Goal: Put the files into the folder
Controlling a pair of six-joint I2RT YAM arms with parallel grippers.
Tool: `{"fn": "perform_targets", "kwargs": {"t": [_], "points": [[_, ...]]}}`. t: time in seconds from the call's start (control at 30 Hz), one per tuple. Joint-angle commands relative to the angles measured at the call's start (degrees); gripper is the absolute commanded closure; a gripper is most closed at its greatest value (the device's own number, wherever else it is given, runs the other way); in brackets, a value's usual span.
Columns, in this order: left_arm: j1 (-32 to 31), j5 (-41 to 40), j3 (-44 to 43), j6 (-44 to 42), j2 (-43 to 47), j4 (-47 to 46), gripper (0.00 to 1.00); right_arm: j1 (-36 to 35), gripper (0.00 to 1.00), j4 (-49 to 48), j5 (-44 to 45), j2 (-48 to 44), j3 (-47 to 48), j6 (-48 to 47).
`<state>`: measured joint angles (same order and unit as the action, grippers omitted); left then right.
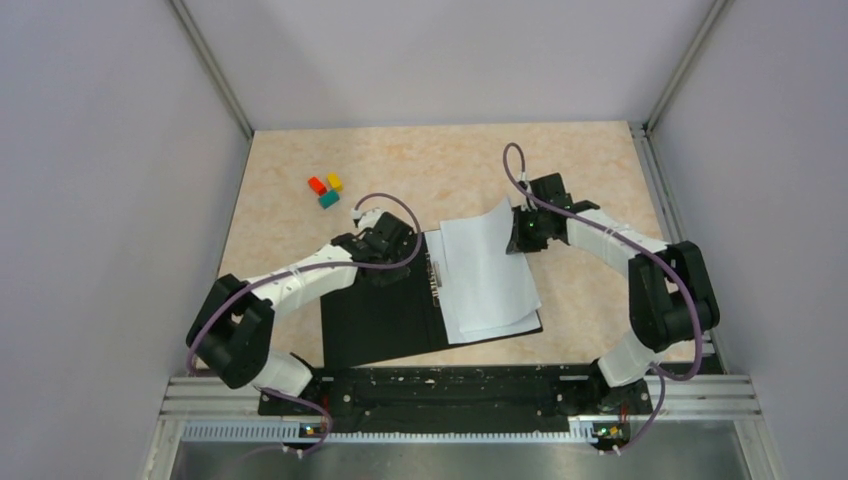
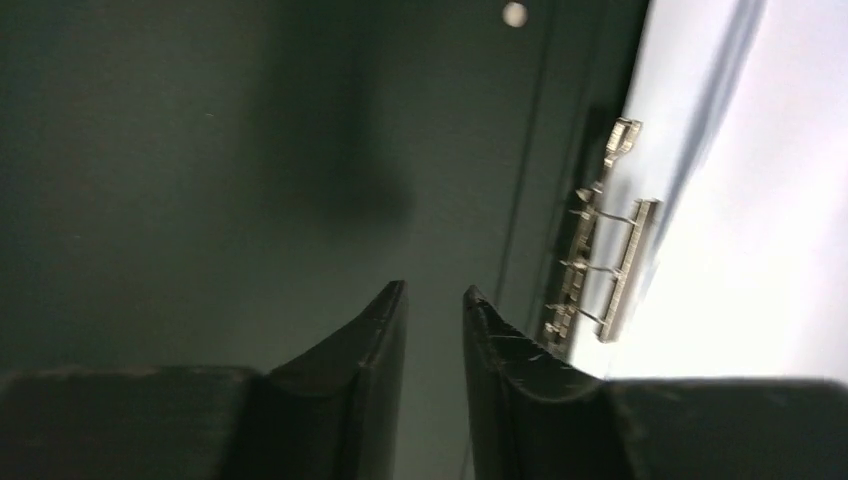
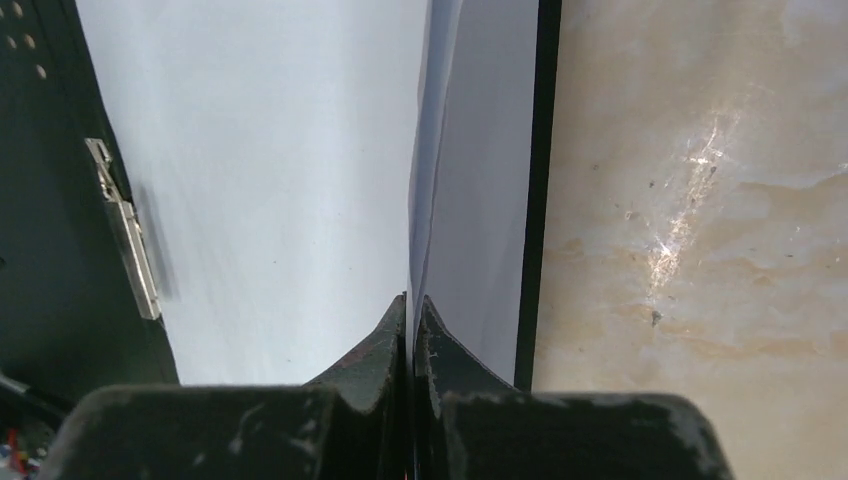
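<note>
The folder (image 1: 385, 320) lies open and flat, black inside up, with its metal spine clip (image 1: 434, 272) down the middle. The two white files (image 1: 488, 285) lie on its right half. My right gripper (image 1: 522, 232) is shut on the far right corner of the top sheet (image 3: 300, 170), which is lifted and curled; the lower sheet (image 3: 490, 170) lies flat under it. My left gripper (image 1: 392, 248) hovers over the folder's left half (image 2: 200, 180) by the clip (image 2: 600, 260). Its jaws stand a little apart with nothing between them.
Three small blocks, red (image 1: 316, 185), yellow (image 1: 335, 182) and teal (image 1: 328, 199), sit on the beige table at the far left. Grey walls enclose the table on three sides. The arms' base rail (image 1: 450, 385) runs along the near edge.
</note>
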<state>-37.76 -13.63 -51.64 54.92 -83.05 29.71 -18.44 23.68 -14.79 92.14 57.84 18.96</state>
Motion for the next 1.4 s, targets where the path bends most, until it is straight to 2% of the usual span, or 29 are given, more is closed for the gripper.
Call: {"fn": "perform_targets", "kwargs": {"t": [0.0, 0.07, 0.17, 0.27, 0.67, 0.9, 1.37], "points": [[0.77, -5.12, -0.31, 1.24, -2.72, 1.5, 0.73, -3.3, 1.0, 2.0, 8.47, 0.74, 3.47, -3.32], [0.92, -4.05, -1.01, 0.76, -4.46, 0.74, 0.79, -4.79, 1.0, 2.8, 10.94, 1.27, 3.79, -3.4], [0.93, -2.63, -1.8, 0.46, -6.6, -0.46, 0.85, -5.64, 1.0, 1.89, 9.87, 0.82, 2.83, -2.06], [0.93, -2.06, -2.52, 0.14, -7.83, -0.89, 0.87, -6.46, 1.0, 1.19, 9.54, 0.84, 2.47, -1.55], [1.14, -0.8, -4.24, -0.51, -11.89, -1.32, 0.89, -9.49, 1.0, 0.32, 8.21, -0.54, 2.24, 0.97], [1.53, -0.27, -4.44, -0.88, -12.0, -1.64, 0.9, -9.68, 1.0, -1.52, 8.79, -1.04, 0.6, 5.12], [2.1, 0.85, -4.35, -1.21, -12.09, -2.03, 0.91, -10.39, 1.0, -1.85, 10.74, -2.26, -1.75, 7.61]]}}
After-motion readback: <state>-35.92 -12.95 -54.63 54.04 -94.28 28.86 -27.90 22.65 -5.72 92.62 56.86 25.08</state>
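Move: The pinched second sheet is bound for the folder's clip, whose middle lies about 15 cm left of the right hand, 6 cm back and 3 cm below; the first sheet's middle is roughly 6 cm left, 6 cm back and 4 cm below that hand. Some 4 cm under the left fingers, about 1 cm ahead, is the left-cover spot they go for. From the left hand, the clip is 6 cm right, level fore and aft and 3 cm below, and the rivet cluster 7 cm straight ahead, 4 cm below. The second sheet, still pinched shut in the right fingers by its raised right-hand part, is drawn about 3 cm left towards the clip and some 2 cm back, the right hand sinking about 1 cm. Meanwhile the left hand drops roughly 4 cm, closing its half-open fingers nearly shut, brings their tips down onto the black left cover beside the spine, and stays there. ##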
